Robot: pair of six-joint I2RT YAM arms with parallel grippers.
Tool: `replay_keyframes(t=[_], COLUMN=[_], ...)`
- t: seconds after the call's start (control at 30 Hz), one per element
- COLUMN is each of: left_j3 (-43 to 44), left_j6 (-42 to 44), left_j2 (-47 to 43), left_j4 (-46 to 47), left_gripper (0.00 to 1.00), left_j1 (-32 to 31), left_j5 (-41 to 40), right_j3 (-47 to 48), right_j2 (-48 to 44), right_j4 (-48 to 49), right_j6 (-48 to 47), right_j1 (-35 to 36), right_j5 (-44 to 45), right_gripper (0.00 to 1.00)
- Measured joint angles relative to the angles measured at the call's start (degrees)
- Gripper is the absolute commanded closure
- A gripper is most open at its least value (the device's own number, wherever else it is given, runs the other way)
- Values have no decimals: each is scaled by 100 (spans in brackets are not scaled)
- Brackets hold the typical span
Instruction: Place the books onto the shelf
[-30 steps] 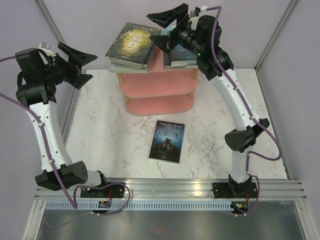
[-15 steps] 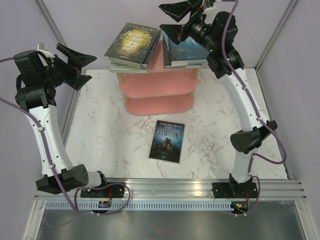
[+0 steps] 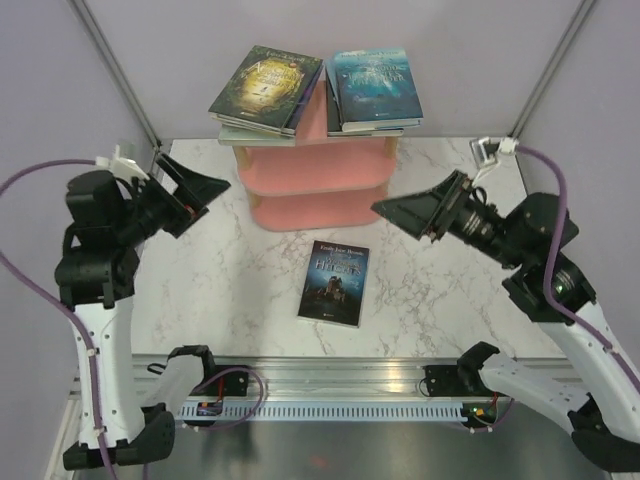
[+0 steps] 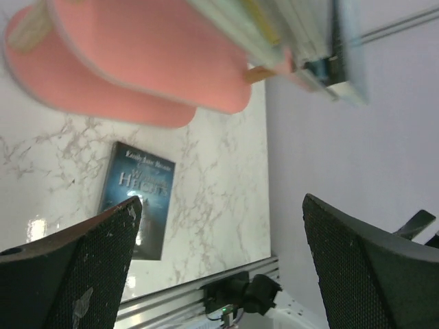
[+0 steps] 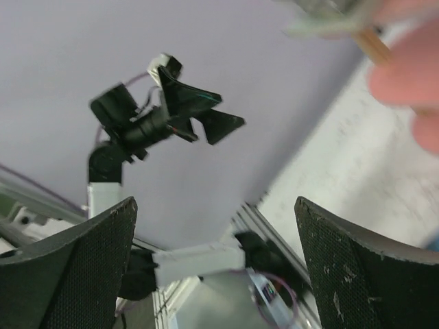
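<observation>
The pink shelf [image 3: 318, 170] stands at the back of the marble table, with two stacks of books on its top board. A green-gold cover [image 3: 268, 88] tops the left stack, a teal one [image 3: 374, 88] the right. One dark blue book [image 3: 334, 282] lies flat on the table in front of the shelf. My left gripper [image 3: 205, 200] hovers open left of the shelf, empty. In its wrist view [image 4: 219, 267] the dark blue book [image 4: 137, 199] and the shelf [image 4: 151, 62] show. My right gripper [image 3: 405, 222] hangs open and empty, right of the shelf; its wrist view [image 5: 216, 267] is blurred.
An aluminium rail [image 3: 340, 375] with both arm bases runs along the near table edge. Purple walls and grey frame posts [image 3: 115, 70] close in the back and sides. The right wrist view looks across at the left arm [image 5: 137, 130] and a blurred shelf edge [image 5: 411, 75].
My right arm has drawn back from the shelf top and come down to the right of the table, leaving the teal book uncovered. My left gripper has moved down and inward.
</observation>
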Motion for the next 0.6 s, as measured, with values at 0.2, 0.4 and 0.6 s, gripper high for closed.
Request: replay_keyframes(t=[0.2,0.4,0.6], left_j3=[-3101,-4660,-5095], left_j6=[-17,-15,4], left_j2=[-289,337,1628], left_j4=[522,1294,2726], left_gripper=[0,0,0], left_j1=[-1250,-1969,-2232], left_j5=[-345,-369,-192], right_j3=[-2756,-4673,-5110], right_j2=[-1390,-496,396], right_j4=[-1399,-1670,-1036], right_j6=[-190,94,138], right_j1=[0,-61,-452], right_j5=[1082,1335,1176], right_gripper=[2,2,4])
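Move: The blue Wuthering Heights book lies flat on the table: from my left hand about 21 cm right, 3 cm back and 42 cm below; from my right hand some 8 cm left, 3 cm ahead and 50 cm below. The shelf's middle stands roughly 22 cm beyond the book and 4 cm to its left. On its top, the left book stack is about 20 cm ahead of my left hand and 7 cm right, at much its height. With both grippers empty and wide open, I swoop down from beside the shelf to flank the Wuthering Heights book. My right hand sinks some 45 cm, easing a little right to the book's right side; my left drops about 34 cm and slides 9 cm right towards its left side. Both tip their fingers steeply down and turn slightly clockwise, slowing near the table without touching the book. ##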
